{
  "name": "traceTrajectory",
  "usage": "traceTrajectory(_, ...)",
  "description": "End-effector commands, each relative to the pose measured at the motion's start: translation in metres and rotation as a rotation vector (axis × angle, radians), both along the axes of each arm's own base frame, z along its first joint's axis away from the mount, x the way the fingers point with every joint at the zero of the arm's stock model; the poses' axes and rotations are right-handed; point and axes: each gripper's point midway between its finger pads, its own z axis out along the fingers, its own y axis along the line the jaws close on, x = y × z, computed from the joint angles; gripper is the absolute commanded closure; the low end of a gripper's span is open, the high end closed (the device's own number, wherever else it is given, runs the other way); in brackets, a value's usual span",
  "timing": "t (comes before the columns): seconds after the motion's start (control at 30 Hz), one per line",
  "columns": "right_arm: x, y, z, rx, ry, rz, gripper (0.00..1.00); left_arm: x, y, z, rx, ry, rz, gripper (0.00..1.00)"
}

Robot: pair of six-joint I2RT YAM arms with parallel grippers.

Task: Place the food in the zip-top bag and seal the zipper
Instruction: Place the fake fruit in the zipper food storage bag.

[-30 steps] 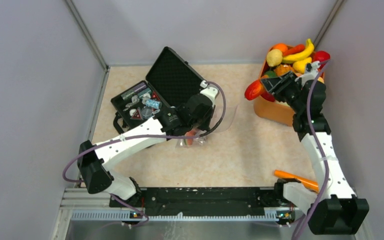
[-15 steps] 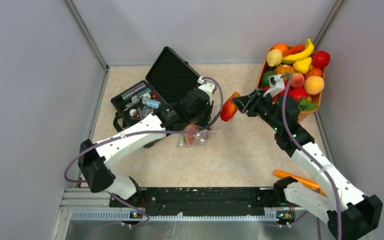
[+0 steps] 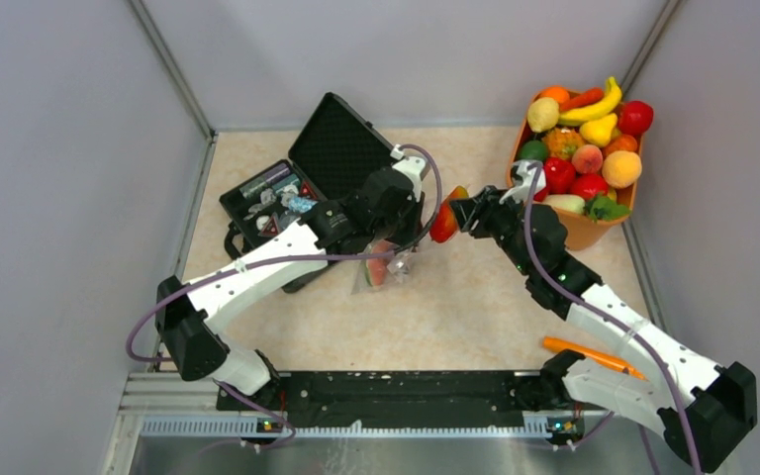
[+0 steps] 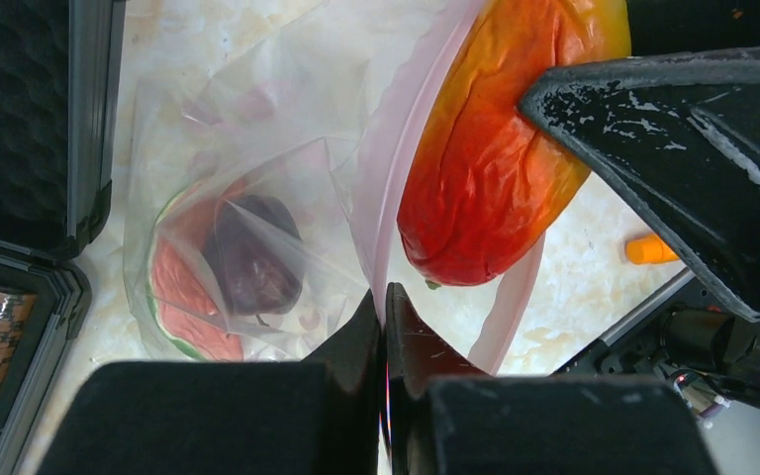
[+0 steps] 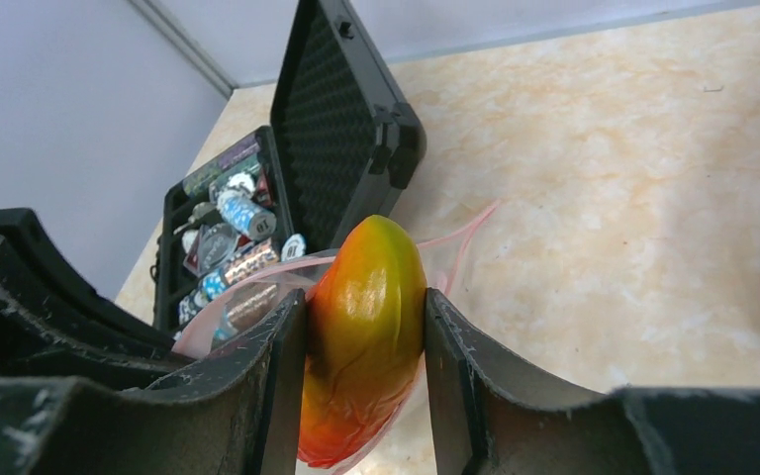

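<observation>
My left gripper [image 4: 386, 297] is shut on the pink zipper strip [image 4: 396, 168] of the clear zip-top bag [image 4: 247, 198] and holds its mouth up and open. Inside the bag lie a dark purple piece [image 4: 252, 252] and a red, green-rimmed slice [image 4: 173, 297]. My right gripper [image 5: 364, 332] is shut on a glossy red-orange-yellow toy fruit [image 5: 366, 317], one finger on each side. The fruit [image 4: 485, 168] hangs at the bag's mouth, with the pink strip curving around its lower end. From above, the fruit [image 3: 445, 220] sits just right of the left gripper [image 3: 406, 237].
An orange basket [image 3: 579, 236] piled with more toy fruit [image 3: 584, 129] stands at the back right. An open black case [image 3: 297, 188] with small wrapped items sits left of the bag. An orange carrot-like stick [image 3: 584, 351] lies near the right arm's base.
The right arm has carried the red-orange fruit from the basket leftward across the table to the bag's mouth. The left gripper has stayed shut on the bag's edge, barely shifting.
</observation>
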Motion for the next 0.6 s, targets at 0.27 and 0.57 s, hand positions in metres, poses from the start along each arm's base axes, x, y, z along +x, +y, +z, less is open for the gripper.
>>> traceTrajectory(0.27, 0.022, 0.025, 0.003, 0.066, 0.126, -0.022, 0.3, 0.007, 0.002, 0.047, -0.095, -0.09, 0.027, 1.0)
traceTrajectory(0.57, 0.002, 0.017, 0.034, 0.137, 0.033, 0.018, 0.29, 0.013, 0.016, 0.051, -0.072, -0.133, 0.089, 1.0)
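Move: The red-orange mango is in your right fingers over the open bag mouth, whose middle lies about 3 cm left, 1 cm ahead and 4 cm below the right hand. From the left hand, which pinches the rim, the mouth's middle is some 3 cm ahead and 4 cm right, level in height. From the right hand, the plum already in the bag lies about 15 cm left, 9 cm back and 18 cm below; the fruit basket stands roughly 26 cm right, 11 cm ahead and 12 cm below. Dip the right gripper down about 3 cm into the bag mouth, with some 2 cm forward and left and the fingers tipping down about 10 degrees; open the fingers on the way down to let go of the mango, then lift back up about 2 cm, easing back slightly. Keep the left pinch on the rim, raising it about 1.5 cm. ##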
